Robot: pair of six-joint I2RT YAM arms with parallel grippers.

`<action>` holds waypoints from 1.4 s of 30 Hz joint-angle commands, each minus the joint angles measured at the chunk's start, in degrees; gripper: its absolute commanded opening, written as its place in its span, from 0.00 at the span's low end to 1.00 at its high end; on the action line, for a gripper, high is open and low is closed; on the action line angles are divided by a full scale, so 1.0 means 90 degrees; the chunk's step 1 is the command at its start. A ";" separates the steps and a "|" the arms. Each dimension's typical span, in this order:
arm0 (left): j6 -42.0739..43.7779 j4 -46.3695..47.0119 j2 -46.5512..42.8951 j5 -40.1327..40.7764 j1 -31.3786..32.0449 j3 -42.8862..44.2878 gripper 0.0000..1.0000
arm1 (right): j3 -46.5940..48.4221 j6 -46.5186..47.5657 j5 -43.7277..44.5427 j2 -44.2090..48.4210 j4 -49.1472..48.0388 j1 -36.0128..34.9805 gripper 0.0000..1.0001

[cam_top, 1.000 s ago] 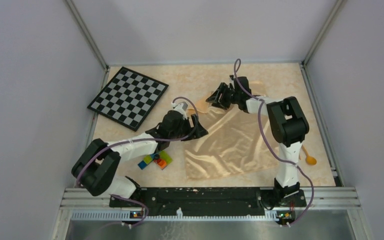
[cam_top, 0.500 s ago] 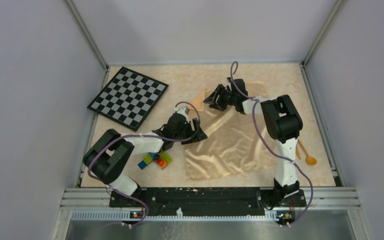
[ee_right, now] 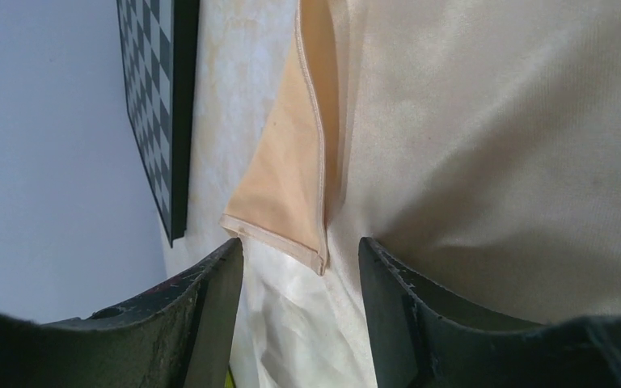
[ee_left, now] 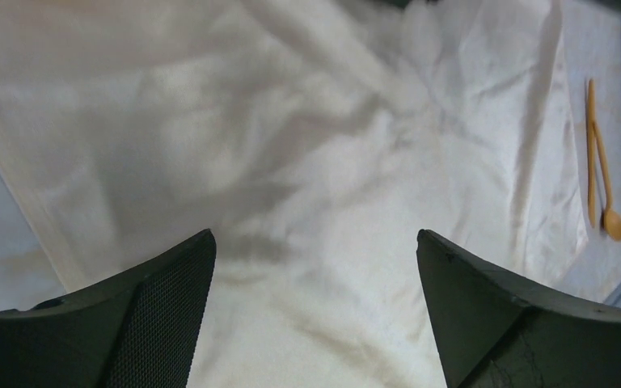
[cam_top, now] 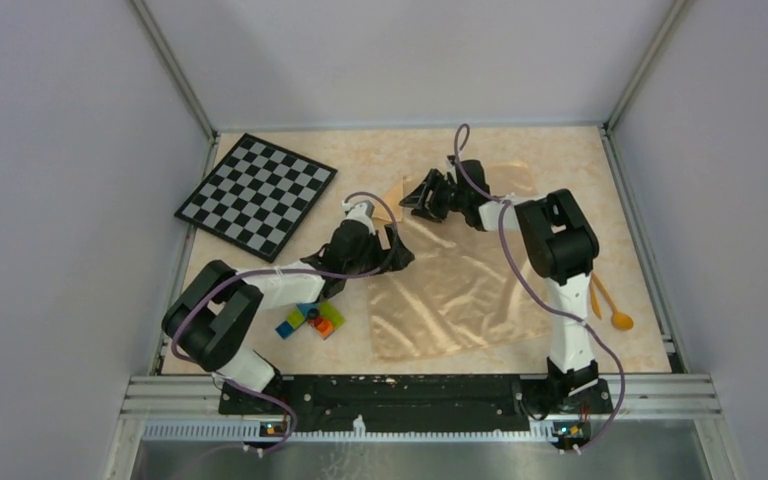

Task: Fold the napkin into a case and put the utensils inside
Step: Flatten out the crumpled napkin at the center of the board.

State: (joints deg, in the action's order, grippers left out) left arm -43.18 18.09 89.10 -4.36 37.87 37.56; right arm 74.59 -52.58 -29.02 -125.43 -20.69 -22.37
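The peach-orange napkin (cam_top: 465, 290) lies spread and wrinkled across the middle of the table, its far-left corner (cam_top: 397, 194) turned over. My left gripper (cam_top: 397, 257) hovers open over the cloth's left edge; the left wrist view shows only napkin (ee_left: 331, 137) between the wide-apart tips of that gripper (ee_left: 315, 242). My right gripper (cam_top: 416, 199) is open at the far-left corner; in its wrist view the turned-over flap (ee_right: 291, 186) sits just ahead of the gripper (ee_right: 301, 252), unpinched. The orange-yellow utensils (cam_top: 610, 305) (ee_left: 599, 174) lie right of the cloth. No case is formed.
A black-and-white checkerboard (cam_top: 257, 192) (ee_right: 158, 105) lies at the far left. Coloured toy bricks (cam_top: 310, 320) sit beside the left arm, near the napkin's left edge. Grey walls with metal rails enclose the table on three sides.
The right gripper has moved slightly left at the napkin's turned-over corner. The left gripper's jaws have opened wider over the left edge, and its arm has shifted slightly.
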 commanded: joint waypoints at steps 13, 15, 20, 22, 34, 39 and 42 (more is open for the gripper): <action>-0.0691 0.1827 0.1404 0.1378 -0.0403 0.1316 0.97 | -0.1072 -0.0106 -0.0329 0.0863 -0.0300 0.0621 0.53; -0.0854 0.1972 0.1499 0.1313 -0.0398 0.1280 0.97 | -0.1082 -0.0163 -0.0315 0.0789 -0.0348 0.0627 0.53; -0.1362 0.2089 0.1829 0.1517 -0.0381 0.1295 0.98 | -0.1167 -0.0280 -0.0332 0.0735 -0.0531 0.0620 0.52; -0.1506 0.2439 0.2019 0.1585 -0.0390 0.1292 0.98 | -0.1227 -0.0286 -0.0295 0.0774 -0.0542 0.0621 0.51; -0.0817 0.5824 0.3376 0.2404 -0.0489 0.1624 0.95 | -0.1383 -0.0311 -0.0357 0.0774 -0.0620 0.0621 0.50; -0.0490 0.6696 0.3820 0.2294 -0.1268 0.2227 0.94 | -0.1462 -0.0292 -0.0374 0.0939 -0.0587 0.0623 0.50; -0.0306 0.7221 0.3559 0.1147 -0.1696 0.2477 0.94 | -0.1361 -0.0117 -0.0358 0.1005 -0.0353 0.0621 0.50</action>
State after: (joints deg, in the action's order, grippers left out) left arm -50.02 68.29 123.94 13.65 27.99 55.83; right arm 62.26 -55.81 -32.64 -119.63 -26.35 -16.73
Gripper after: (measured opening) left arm 0.936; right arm 0.501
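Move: The napkin's folded-over corner flap lies about 11 cm ahead of the left hand, 3 cm to its left and some 2 cm lower. From the right hand, the flap is about 5 cm left, 1 cm ahead and nearly level. Counted from the left hand, the checkerboard's middle is roughly 13 cm ahead and 32 cm left; the toy blocks sit about 12 cm back and 20 cm left. Left hand sweeps some 20 cm forward across the flap; right fingertips slide 5 cm right along the napkin. ##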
